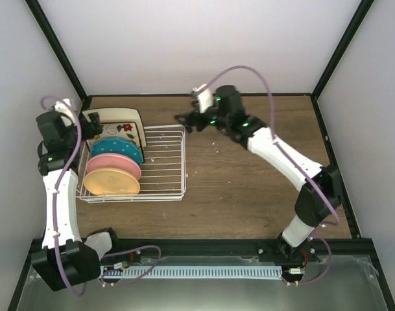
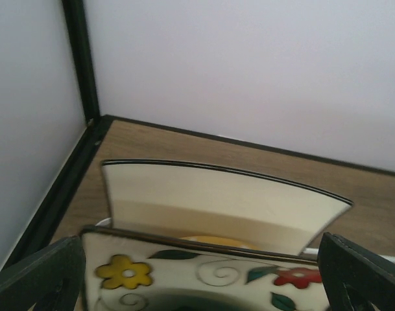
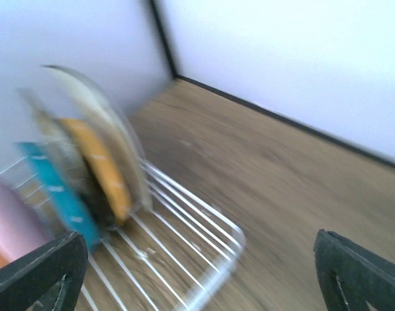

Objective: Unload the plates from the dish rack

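Note:
The white wire dish rack (image 1: 166, 163) stands at the table's left, with the plates upright in its left half. From front to back they are pale-orange (image 1: 111, 183), pink (image 1: 114, 166), teal (image 1: 118, 150), a flowered square (image 1: 124, 127) and a plain cream square (image 1: 116, 111). In the left wrist view a bright-orange rim (image 2: 213, 241) shows between the flowered plate (image 2: 203, 272) and the cream plate (image 2: 223, 201). My left gripper (image 1: 92, 127) (image 2: 197, 288) hangs open over the flowered plate's top edge. Also open, my right gripper (image 1: 186, 121) (image 3: 197, 278) hovers at the rack's (image 3: 184, 217) back right corner.
The rack's right half holds only bare wires. Brown tabletop (image 1: 249, 188) stretches right of the rack. Black frame posts and white walls close in the back (image 1: 197, 96) and both sides. The right wrist view is motion-blurred.

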You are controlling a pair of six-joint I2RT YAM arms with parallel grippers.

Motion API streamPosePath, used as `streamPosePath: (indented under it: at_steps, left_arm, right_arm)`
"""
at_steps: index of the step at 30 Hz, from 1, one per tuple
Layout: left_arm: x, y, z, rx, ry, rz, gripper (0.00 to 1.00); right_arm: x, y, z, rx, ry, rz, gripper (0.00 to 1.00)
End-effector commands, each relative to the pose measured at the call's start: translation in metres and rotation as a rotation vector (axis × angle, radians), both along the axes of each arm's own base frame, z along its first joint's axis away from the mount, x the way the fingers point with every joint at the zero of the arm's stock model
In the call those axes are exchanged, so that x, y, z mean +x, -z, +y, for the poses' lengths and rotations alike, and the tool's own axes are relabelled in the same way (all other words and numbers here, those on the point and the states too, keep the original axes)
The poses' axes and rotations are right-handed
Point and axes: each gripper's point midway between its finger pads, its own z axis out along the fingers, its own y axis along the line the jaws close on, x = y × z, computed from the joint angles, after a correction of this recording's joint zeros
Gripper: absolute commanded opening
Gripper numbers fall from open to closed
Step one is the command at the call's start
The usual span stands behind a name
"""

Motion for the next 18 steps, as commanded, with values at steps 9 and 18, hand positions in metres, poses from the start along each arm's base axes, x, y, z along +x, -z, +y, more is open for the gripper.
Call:
streamPosePath:
  at_steps: [9, 18]
  left_arm:
    - [-0.032, 0.020, 0.046, -0.175, -0.091, 0.016, 1.00]
    - [-0.027, 0.034, 0.045, -0.212, -0.060, 0.039, 1.00]
  right_arm:
    - [-0.146, 0.010, 0.165, -0.097, -0.549, -0.221, 0.75]
    - [-0.182, 0.036, 0.203, -0.123, -0.643, -0.300, 0.63]
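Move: From the right hand, the yellow plate, nearest in the rack, lies about 28 cm to the left, 17 cm back and 20 cm below. The pink plate stands some 5 cm farther out than the yellow one, the blue dotted plate about 10 cm farther out than it, both roughly in line behind it. From the left hand the yellow plate is about 14 cm back, 6 cm right and 21 cm below. Left and back in one fast diagonal, the right hand sweeps nearly 20 cm each way towards the yellow plate's right rim, rising slightly, then sinking. It swings some 35 degrees counter-clockwise until its fingers point left and narrows them by about a third, touching nothing visibly. The left hand shifts left, then back and down, staying open. ##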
